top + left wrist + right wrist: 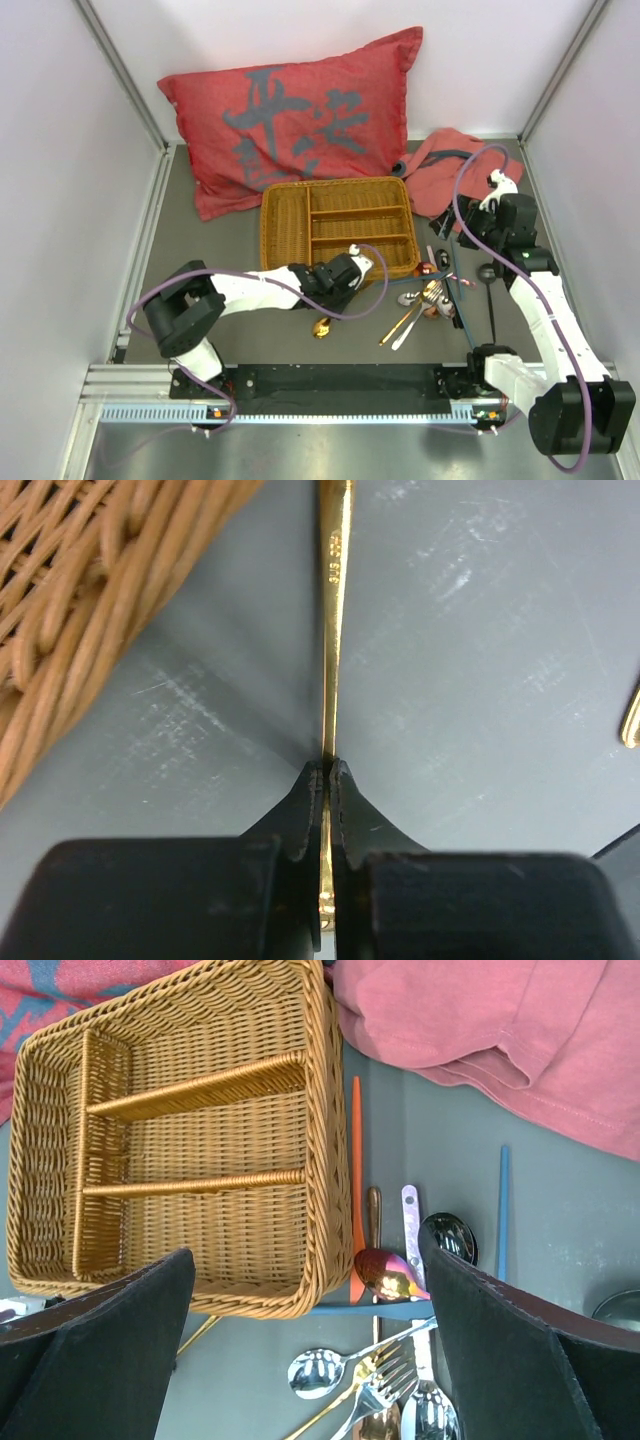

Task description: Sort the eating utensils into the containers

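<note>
My left gripper (pixel 328 765) is shut on the thin handle of a gold spoon (pixel 335 630), low on the grey table beside the near wall of the wicker tray (pixel 80 590). From above, the left gripper (pixel 335 290) sits at the tray's (pixel 272 225) front edge, and the gold spoon's bowl (pixel 321 327) shows just below it. My right gripper (pixel 305 1250) hangs open and empty above the table just right of the tray. Under it lies a heap of utensils: a rainbow spoon (pixel 390 1275), a silver slotted spoon (pixel 315 1372), a gold fork (pixel 385 1365), an orange chopstick (pixel 356 1160) and a blue chopstick (pixel 503 1210).
A red cushion (pixel 290 120) leans against the back wall behind the tray. A pink cloth (pixel 440 165) lies at the back right, close to the right gripper (pixel 468 222). White walls close in both sides. All the tray's compartments show bare wicker.
</note>
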Robot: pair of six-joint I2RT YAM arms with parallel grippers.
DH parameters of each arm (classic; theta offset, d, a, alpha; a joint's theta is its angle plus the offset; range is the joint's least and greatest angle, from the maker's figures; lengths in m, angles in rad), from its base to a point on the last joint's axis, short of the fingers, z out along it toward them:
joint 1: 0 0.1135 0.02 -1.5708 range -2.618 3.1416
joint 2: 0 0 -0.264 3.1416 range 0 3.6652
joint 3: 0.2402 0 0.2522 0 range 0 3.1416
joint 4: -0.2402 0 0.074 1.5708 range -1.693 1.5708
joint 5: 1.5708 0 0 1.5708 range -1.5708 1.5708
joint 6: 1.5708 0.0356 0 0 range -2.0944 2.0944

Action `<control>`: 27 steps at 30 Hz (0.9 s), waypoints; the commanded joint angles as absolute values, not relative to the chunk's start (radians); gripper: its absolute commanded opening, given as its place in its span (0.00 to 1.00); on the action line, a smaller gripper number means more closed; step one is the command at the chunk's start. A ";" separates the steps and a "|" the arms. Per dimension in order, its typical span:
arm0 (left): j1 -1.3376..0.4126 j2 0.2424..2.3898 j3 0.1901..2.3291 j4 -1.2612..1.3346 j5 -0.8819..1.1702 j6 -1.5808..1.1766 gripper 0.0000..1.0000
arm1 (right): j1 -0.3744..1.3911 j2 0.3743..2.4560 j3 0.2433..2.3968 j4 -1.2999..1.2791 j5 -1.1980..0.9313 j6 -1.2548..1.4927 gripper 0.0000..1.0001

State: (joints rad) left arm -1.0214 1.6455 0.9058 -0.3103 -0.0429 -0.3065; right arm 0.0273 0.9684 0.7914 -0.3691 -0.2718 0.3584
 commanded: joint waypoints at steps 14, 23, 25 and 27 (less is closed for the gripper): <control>-1.054 1.209 0.836 -0.449 0.170 -0.365 0.00 | 0.037 0.911 0.853 -0.419 -0.262 0.348 0.99; -1.016 1.104 0.975 -0.384 -0.178 -0.416 0.00 | 0.037 0.942 0.865 -0.403 -0.293 0.354 0.99; -0.944 1.133 0.992 -0.339 -0.172 -0.426 0.00 | 0.037 0.951 0.867 -0.410 -0.279 0.348 0.99; -0.881 1.170 1.011 -0.267 -0.117 -0.451 0.00 | 0.038 0.959 0.870 -0.411 -0.278 0.341 0.99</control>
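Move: The left hand is already shut on the handle of the gold spoon on the table. The wicker tray it is meant for has its middle some 15 cm ahead and 1 cm to the left, about 2 cm higher. To the right lie the gold fork, 14 cm off and 2 cm nearer, and the small silver spoon, 14 cm off and 1 cm farther out. From the right hand, the tray's middle is about 24 cm left, level fore and aft, 15 cm below. Keeping its pinch on the gold spoon's handle, the left hand first draws back about 5 cm, low and away from the tray, drifting slightly left. It then rises steeply to some 18 cm up and swings forward again to just about over its starting spot, the wrist tilting roughly 25 degrees so the fingers point more out to the right. ##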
